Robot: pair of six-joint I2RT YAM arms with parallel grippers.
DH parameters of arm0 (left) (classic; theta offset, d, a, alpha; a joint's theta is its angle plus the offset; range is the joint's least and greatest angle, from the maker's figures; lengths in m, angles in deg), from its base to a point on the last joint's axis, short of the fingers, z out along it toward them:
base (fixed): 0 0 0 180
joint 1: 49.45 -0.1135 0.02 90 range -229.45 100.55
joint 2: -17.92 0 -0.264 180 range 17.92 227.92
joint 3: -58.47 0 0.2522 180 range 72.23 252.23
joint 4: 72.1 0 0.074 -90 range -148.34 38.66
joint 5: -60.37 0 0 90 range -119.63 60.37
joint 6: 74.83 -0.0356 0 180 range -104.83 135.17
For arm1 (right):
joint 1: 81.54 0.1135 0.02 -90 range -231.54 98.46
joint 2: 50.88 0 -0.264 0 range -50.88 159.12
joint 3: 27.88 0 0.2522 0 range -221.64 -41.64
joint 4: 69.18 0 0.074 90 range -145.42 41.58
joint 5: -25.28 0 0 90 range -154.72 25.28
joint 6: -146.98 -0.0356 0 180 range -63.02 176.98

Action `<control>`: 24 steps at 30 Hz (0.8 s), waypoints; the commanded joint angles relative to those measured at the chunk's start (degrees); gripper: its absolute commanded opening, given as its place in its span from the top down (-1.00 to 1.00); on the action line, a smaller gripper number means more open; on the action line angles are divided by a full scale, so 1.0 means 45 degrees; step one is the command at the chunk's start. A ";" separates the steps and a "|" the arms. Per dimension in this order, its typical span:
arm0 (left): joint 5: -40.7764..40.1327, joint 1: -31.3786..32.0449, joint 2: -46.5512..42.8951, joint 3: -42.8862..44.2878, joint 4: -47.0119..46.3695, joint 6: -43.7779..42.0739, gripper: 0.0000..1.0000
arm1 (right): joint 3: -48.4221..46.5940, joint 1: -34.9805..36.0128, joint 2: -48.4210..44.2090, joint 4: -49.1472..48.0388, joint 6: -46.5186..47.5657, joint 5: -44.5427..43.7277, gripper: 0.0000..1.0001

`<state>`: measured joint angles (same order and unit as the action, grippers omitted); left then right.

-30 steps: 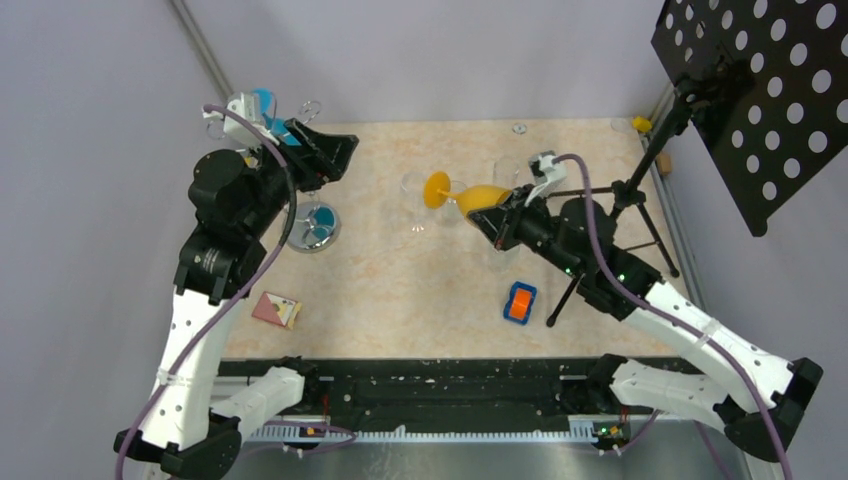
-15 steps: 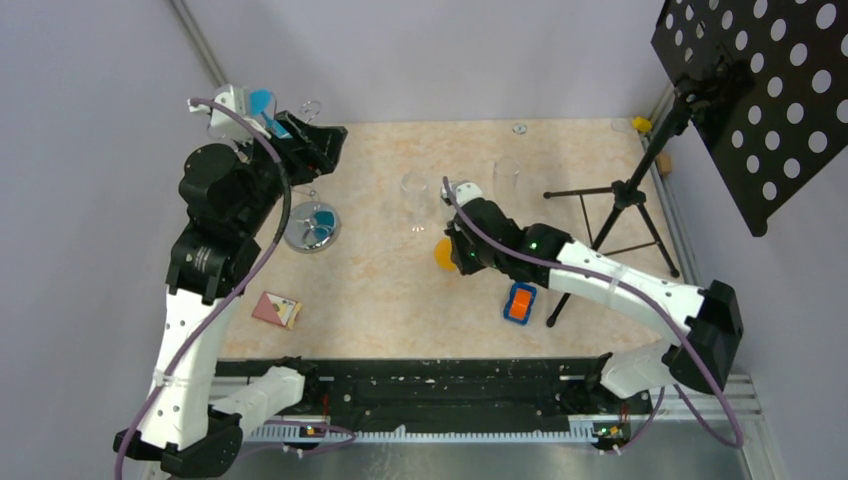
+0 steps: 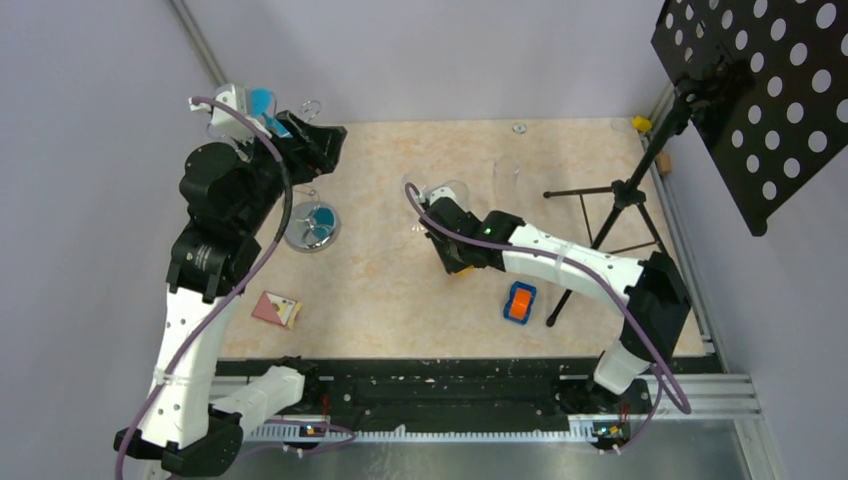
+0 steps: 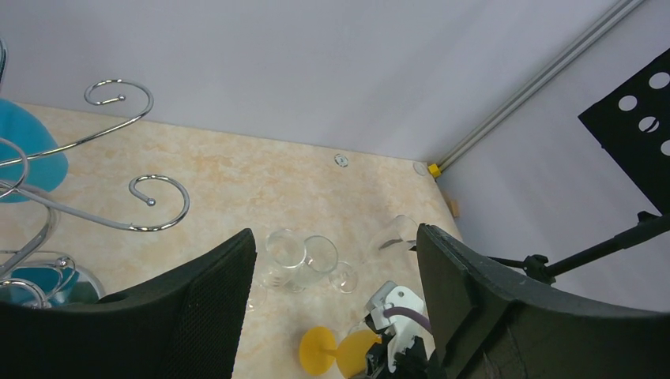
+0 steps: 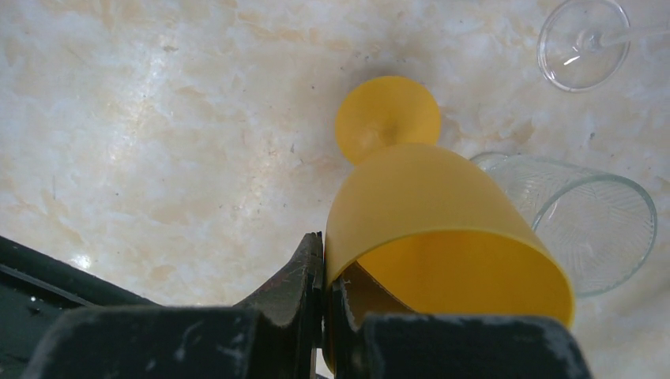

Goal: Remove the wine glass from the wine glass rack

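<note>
The wine glass rack stands at the left, and its curled silver arms show in the left wrist view. A blue wine glass hangs on it, seen from above as the blue glass. My left gripper stands open beside the arms, holding nothing. My right gripper is shut on the rim of a yellow wine glass, with one finger inside the bowl. That yellow glass is low over the table's middle, foot downward. I cannot tell whether the foot touches the table.
Clear glasses and a tall clear one stand just behind the right gripper, and a ribbed clear glass stands beside the yellow one. A black tripod carries a perforated panel. An orange-and-blue toy and a card lie nearer the front.
The right arm has swung left and down with the yellow glass, turning it from lying sideways to foot down. The left arm shifted slightly left early on, then held still.
</note>
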<state>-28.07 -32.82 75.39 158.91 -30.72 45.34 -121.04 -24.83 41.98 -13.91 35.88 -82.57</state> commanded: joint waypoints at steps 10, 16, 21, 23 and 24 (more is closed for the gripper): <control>-0.0737 -0.0279 0.0268 0.0105 -0.0489 -0.0669 -0.57 | -0.1328 0.0196 0.1020 0.0881 0.0172 -0.0454 0.40; -0.0776 -0.0891 0.0642 -0.0159 -0.1007 -0.0597 -0.57 | -0.2033 0.0194 0.1112 0.1140 0.0397 -0.0713 0.21; 0.0707 -0.2518 0.1099 -0.0002 -0.1325 0.0242 -0.57 | -0.2712 0.0172 0.1060 0.1131 0.0804 -0.0765 0.10; 0.1319 -0.3205 0.1265 -0.0041 -0.1487 0.0566 -0.57 | -0.2883 0.0177 0.0933 0.1013 0.0989 -0.0799 0.09; 0.1450 -0.3472 0.1368 -0.0020 -0.1505 0.0637 -0.57 | -0.2942 0.0182 0.0794 0.0938 0.1051 -0.0868 0.08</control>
<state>-27.18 -44.23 80.62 158.60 -33.06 45.36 -130.59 -24.74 46.85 -8.99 38.35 -84.62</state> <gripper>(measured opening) 0.785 0.454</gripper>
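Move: The right hand holds the yellow wine glass by its rim just over the table; its spot on the table lies about 3 cm right and 15 cm below. Some 7 cm down, clear glasses stand 4 cm ahead and 11 right, 14 ahead and 1 right, and 10 ahead and 7 left. From the empty left hand, the hanging blue glass is roughly 12 cm ahead, 15 left, level; the rack hub 9 ahead, 13 left, 4 below. The right hand sinks the last 1.5 cm while tilting slightly to bring the yellow glass upright, its fingers opening to about half to let go of the rim, then backs upward some 3.5 cm, drifting a little forward and left, with one finger still inside the bowl and the other outside. Meanwhile the left hand, fingers kept wide open, first waits and then swings forward and left about 5 cm each way towards the blue glass on the rack, dipping 2 cm and turning roughly 10 degrees counter-clockwise. ##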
